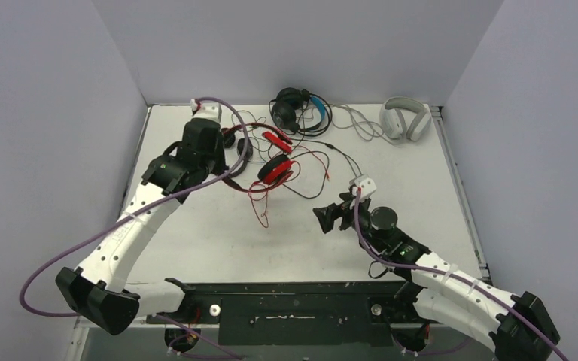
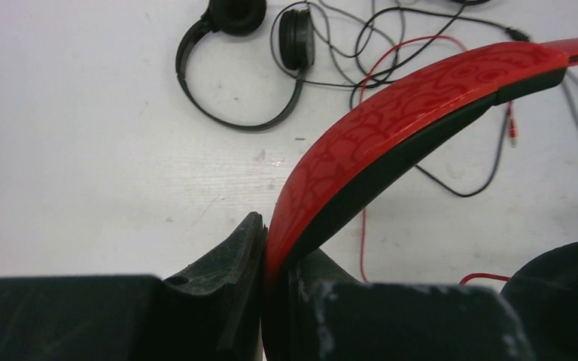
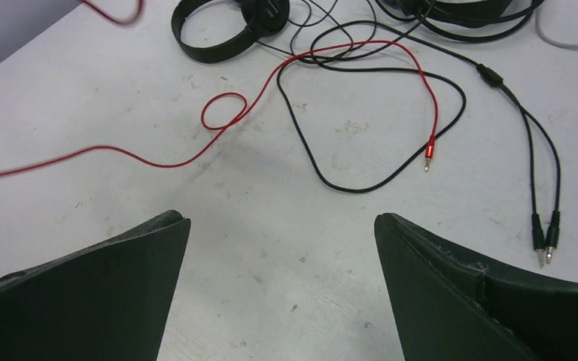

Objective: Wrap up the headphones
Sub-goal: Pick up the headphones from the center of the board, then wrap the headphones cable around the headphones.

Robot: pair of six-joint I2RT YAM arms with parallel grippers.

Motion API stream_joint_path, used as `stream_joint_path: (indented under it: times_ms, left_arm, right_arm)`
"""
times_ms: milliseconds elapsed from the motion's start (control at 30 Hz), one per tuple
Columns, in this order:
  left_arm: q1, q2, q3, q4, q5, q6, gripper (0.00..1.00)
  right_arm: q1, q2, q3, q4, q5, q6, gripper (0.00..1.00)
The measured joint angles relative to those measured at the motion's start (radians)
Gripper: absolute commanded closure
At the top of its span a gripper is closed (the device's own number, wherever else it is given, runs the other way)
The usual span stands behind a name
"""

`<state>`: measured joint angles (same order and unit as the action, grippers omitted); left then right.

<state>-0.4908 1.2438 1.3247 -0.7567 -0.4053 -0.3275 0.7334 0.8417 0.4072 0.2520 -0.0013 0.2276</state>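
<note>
My left gripper (image 2: 271, 252) is shut on the red patterned headband (image 2: 391, 124) of the red-and-black headphones (image 1: 277, 170). The band arcs up to the right from between the fingers, and a black earcup (image 2: 564, 297) shows at the lower right. Its red cable (image 3: 308, 64) loops over the table and ends in a red plug (image 3: 428, 154). My right gripper (image 3: 282, 226) stands wide open over bare table, nothing between its fingers, near the table's middle (image 1: 325, 218). My left gripper (image 1: 232, 150) is at the back left.
A small all-black headset (image 2: 233, 71) lies beyond the left gripper, also seen from the right wrist (image 3: 211, 34). A black-and-blue headset (image 1: 298, 110) and a white-grey one (image 1: 405, 119) lie at the back. A black cable ends in two plugs (image 3: 546, 242). Walls enclose the table.
</note>
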Motion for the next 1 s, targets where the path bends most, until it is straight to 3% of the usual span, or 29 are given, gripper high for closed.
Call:
stream_joint_path:
  times_ms: [167, 433, 633, 800, 833, 933, 1000]
  left_arm:
    - [0.011, 0.0, 0.143, -0.056, 0.114, -0.055, 1.0]
    - [0.019, 0.015, 0.288, -0.096, 0.331, -0.158, 1.0]
    - [0.023, 0.018, 0.301, -0.093, 0.431, -0.221, 1.0]
    - [0.029, 0.021, 0.295, -0.08, 0.476, -0.262, 1.0]
    - [0.029, 0.021, 0.29, -0.072, 0.482, -0.269, 1.0]
    - [0.03, 0.021, 0.272, -0.057, 0.493, -0.284, 1.0]
    - [0.03, 0.023, 0.265, -0.055, 0.496, -0.291, 1.0]
  right_arm:
    - [0.0, 0.019, -0.118, 0.188, -0.093, -0.023, 0.0]
    - [0.041, 0.253, -0.121, 0.605, -0.305, -0.15, 0.01]
    - [0.169, 0.445, -0.031, 0.74, -0.353, -0.336, 0.0]
    - [0.192, 0.602, 0.087, 0.867, -0.36, -0.389, 0.02]
    - [0.196, 0.631, 0.112, 0.894, -0.357, -0.393, 0.08]
    - [0.202, 0.698, 0.163, 0.962, -0.352, -0.399, 0.41]
    - [0.209, 0.724, 0.185, 0.977, -0.363, -0.398, 0.68]
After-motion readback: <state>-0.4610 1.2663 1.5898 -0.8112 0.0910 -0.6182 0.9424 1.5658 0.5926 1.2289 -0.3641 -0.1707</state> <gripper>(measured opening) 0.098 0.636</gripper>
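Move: The dangling red cord of the headphones hangs about 17 cm to the right hand's left, some 3 cm ahead and slightly below. The red headphones themselves, already held by the headband in the left hand, are about 16 cm left of the right hand, 8 cm ahead and 5 cm above; a black cable loop lies on the board 18 cm ahead, 5 cm left and 16 cm below. From the left hand the cord hangs roughly 9 cm right, 6 cm back and 12 cm below. Leftward, the open right hand sweeps about 17 cm to the dangling red cord, dipping and drawing back at first, then rising; its fingers tip up and swing counter-clockwise to point left, and begin closing around the cord at the end. Meanwhile the left hand keeps its pinch on the headband, lifts some 10 cm and shifts right, rolling its left side down about 30 degrees. ##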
